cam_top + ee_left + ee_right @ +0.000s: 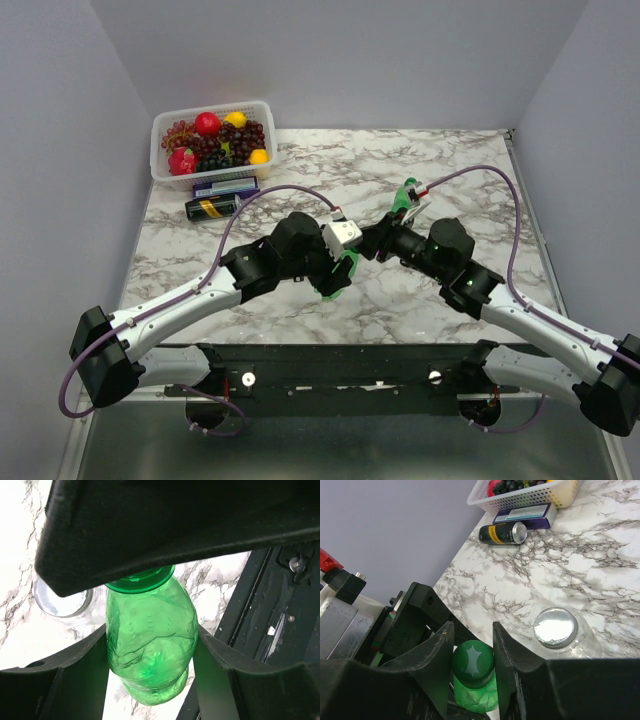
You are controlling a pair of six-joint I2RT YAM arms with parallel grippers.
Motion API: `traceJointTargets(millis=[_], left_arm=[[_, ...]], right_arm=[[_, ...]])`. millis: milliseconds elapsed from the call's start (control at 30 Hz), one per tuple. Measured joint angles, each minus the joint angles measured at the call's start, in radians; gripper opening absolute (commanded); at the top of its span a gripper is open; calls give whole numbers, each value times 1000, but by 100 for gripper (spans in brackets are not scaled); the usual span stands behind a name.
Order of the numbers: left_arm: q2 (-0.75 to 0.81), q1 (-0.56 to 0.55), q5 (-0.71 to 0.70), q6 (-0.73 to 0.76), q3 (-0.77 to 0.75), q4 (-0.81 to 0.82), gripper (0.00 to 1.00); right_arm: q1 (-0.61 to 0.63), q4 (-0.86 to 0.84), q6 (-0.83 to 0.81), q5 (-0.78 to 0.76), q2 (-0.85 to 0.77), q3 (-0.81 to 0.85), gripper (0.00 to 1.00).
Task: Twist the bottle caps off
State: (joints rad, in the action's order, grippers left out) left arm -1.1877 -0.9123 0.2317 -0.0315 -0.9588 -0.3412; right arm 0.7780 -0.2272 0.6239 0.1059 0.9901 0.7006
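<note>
A translucent green bottle (150,645) hangs above the marble table, and my left gripper (151,667) is shut on its crumpled body. In the top view this bottle (345,272) shows between the two wrists. Its dark green bottle cap (474,664) sits between the fingers of my right gripper (474,647), which press on it from both sides. A squat clear bottle (580,642) with a silvery-grey cap (555,627) stands on the table just beside them. The same clear bottle (62,600) is seen in the left wrist view. The arms hide it in the top view.
At the back left stand a white basket (212,140) of toy fruit, a purple box (225,186) and a dark can with a yellow label (212,208) lying on its side. A green shape (405,195) shows behind the right wrist. The dark arm mount (340,365) runs along the near edge.
</note>
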Motion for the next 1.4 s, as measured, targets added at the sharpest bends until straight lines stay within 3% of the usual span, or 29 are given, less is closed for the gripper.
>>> traceJointTargets(millis=[400,700,833,933,1133,1400], left_arm=[[11,-2,31,6,0,0,20],[18,0,259,13,0,28,20],[18,0,308,13,0,31,20],[18,0,304,13,0,32,20],[37,0,176,13,0,31,20],[96,0,96,13,2,43,20]], right_arm=[[-4,-17,-37,28,-10,0,24],[-169,-27,-83,346,-97,0,22],[-206,-12,-98,404,-142,0,22],[-217,60,-129,383,-183,11,25],[-260,283,-198,184,-260,78,25],[-492,380,-225,101,-235,27,24]])
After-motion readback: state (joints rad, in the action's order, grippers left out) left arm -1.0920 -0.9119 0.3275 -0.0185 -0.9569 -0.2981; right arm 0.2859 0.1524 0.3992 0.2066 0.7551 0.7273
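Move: The right fingers are already shut on the cap of the bottle that the left hand grips; the cap sits about 5 cm ahead, 3 cm right and 8 cm above the left hand. From the right hand the loose cap on the table lies some 20 cm ahead, 15 cm right and 23 cm below, the standing green bottle about 5 cm beyond that cap and 2 cm left of it. The jar stands about 11 cm ahead, 3 cm left and 18 cm below the right hand. Back and up together go both hands at first, about 5 cm each, the left turning clockwise and the right counter-clockwise, while the right keeps its pinch on the cap. Then the right swings off rightwards, some 12 cm, and forward, sinking and turning clockwise, carrying the cap towards the loose cap; the left, still gripping the bottle, eases forward again and rises a little. ##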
